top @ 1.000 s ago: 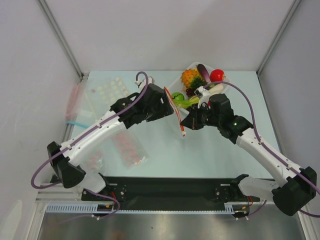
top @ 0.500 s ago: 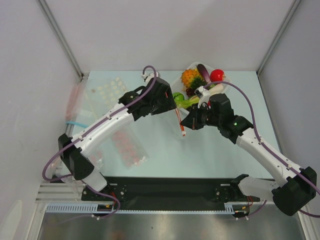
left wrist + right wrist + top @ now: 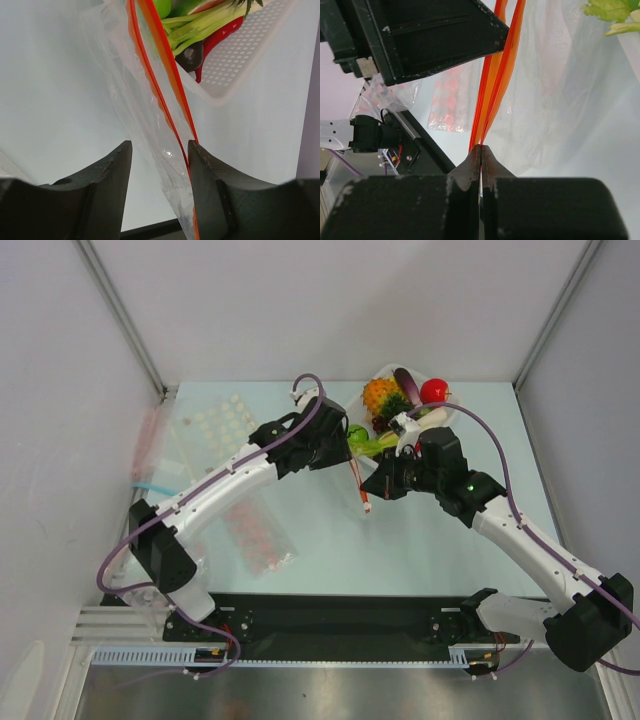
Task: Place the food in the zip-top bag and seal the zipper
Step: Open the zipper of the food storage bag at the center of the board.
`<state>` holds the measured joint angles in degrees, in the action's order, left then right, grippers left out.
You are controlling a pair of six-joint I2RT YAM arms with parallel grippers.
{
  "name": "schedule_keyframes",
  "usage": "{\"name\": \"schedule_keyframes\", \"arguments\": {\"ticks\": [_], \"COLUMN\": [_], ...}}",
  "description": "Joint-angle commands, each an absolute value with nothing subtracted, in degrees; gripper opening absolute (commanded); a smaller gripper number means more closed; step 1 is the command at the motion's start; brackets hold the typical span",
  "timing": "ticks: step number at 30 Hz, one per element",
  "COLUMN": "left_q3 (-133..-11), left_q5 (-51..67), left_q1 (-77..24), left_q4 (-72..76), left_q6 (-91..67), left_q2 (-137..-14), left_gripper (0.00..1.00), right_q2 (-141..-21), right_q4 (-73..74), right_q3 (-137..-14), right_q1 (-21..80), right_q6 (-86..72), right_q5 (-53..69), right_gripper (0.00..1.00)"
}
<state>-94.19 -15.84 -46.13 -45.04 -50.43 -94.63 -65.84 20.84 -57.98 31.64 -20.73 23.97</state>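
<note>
The zip-top bag (image 3: 140,115) hangs on edge between the two arms, its orange-red zipper (image 3: 358,480) running toward the near side. My right gripper (image 3: 481,148) is shut on the zipper's (image 3: 492,90) near end. My left gripper (image 3: 159,150) is open and straddles the bag: the zipper (image 3: 165,85) lies against the right finger, and a gap shows on the left side. The food sits in a white basket (image 3: 445,415) just beyond: orange pineapple (image 3: 379,395), red fruit (image 3: 434,390), green fruit (image 3: 355,432).
The basket (image 3: 240,55) also holds a red chili (image 3: 220,37), green stalks and a dark vegetable (image 3: 190,56). A sheet of white dots (image 3: 215,420) and a packet of pink-red dots (image 3: 255,535) lie at the left. Enclosure walls stand on three sides.
My left arm has reached further right, up to the bag, and its jaws have narrowed around it. The right arm holds still on the zipper.
</note>
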Motion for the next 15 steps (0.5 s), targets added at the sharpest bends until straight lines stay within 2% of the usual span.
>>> {"name": "schedule_keyframes", "arguments": {"ticks": [1,5,8,9,10,12,13,15], "left_q3": [-94.92,-95.10,-95.10,-95.27,-95.36,-95.89,-96.06,-97.11], "left_q5": [-16.35,-16.96,-16.96,-16.79,-16.61,-16.70,-16.87,-17.83], "left_q1": [-45.00,-44.47,-44.38,-44.38,-44.38,-44.73,-44.91,-45.61], "left_q4": [-43.59,-44.12,-44.74,-44.74,-44.65,-44.39,-44.21,-44.47], "left_q6": [-48.87,-47.47,-46.76,-46.58,-46.23,-45.18,-44.65,-43.33], "left_q2": [-95.27,-96.15,-96.33,-96.33,-95.98,-95.45,-95.19,-94.83], "left_gripper": [0.54,0.45,0.29,0.19,0.13,0.01,0.00,0.00], "right_q2": [-65.13,-64.95,-64.86,-64.86,-65.04,-65.04,-65.04,-65.13], "right_q4": [18.81,18.90,18.98,19.07,19.25,19.69,19.60,19.86], "right_q3": [-58.71,-58.45,-58.36,-58.27,-58.27,-58.27,-58.27,-58.71], "right_q1": [31.64,31.64,31.55,31.64,31.64,31.64,31.64,31.64], "right_q6": [-19.78,-19.69,-19.51,-19.42,-19.16,-18.81,-18.72,-18.11], "right_q5": [24.96,24.79,24.79,24.52,24.43,23.65,23.29,22.33], "right_gripper": [0.00,0.00,0.00,0.00,0.01,0.11,0.21,0.28]}}
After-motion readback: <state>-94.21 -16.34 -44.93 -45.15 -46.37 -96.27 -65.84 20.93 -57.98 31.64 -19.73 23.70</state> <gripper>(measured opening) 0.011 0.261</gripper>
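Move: At the left hand's half-open fingertips runs the orange-red zipper of the standing food storage bag. The near-left strip lies about 1 cm ahead and 1 cm below; the other strip is some 1 cm right and 1 cm ahead. The watermelon lies about 8 cm ahead, 3 cm right; the vegetable tray's middle about 11 cm ahead, 11 cm right, both some 15 cm lower. From the right hand, already pinching the zipper's near end between its tips, the left strip's grasp spot is about 8 cm ahead, 3 cm left. Easing down about 1.5 cm and some 1 cm each forward and left, the left hand shuts its half-open fingers and pinches the near-left zipper strip alone, leaving the other strip outside the right-side finger. The right hand stays in place and, once the left has almost closed, opens to about a quarter and lets go of the zipper's near end. ##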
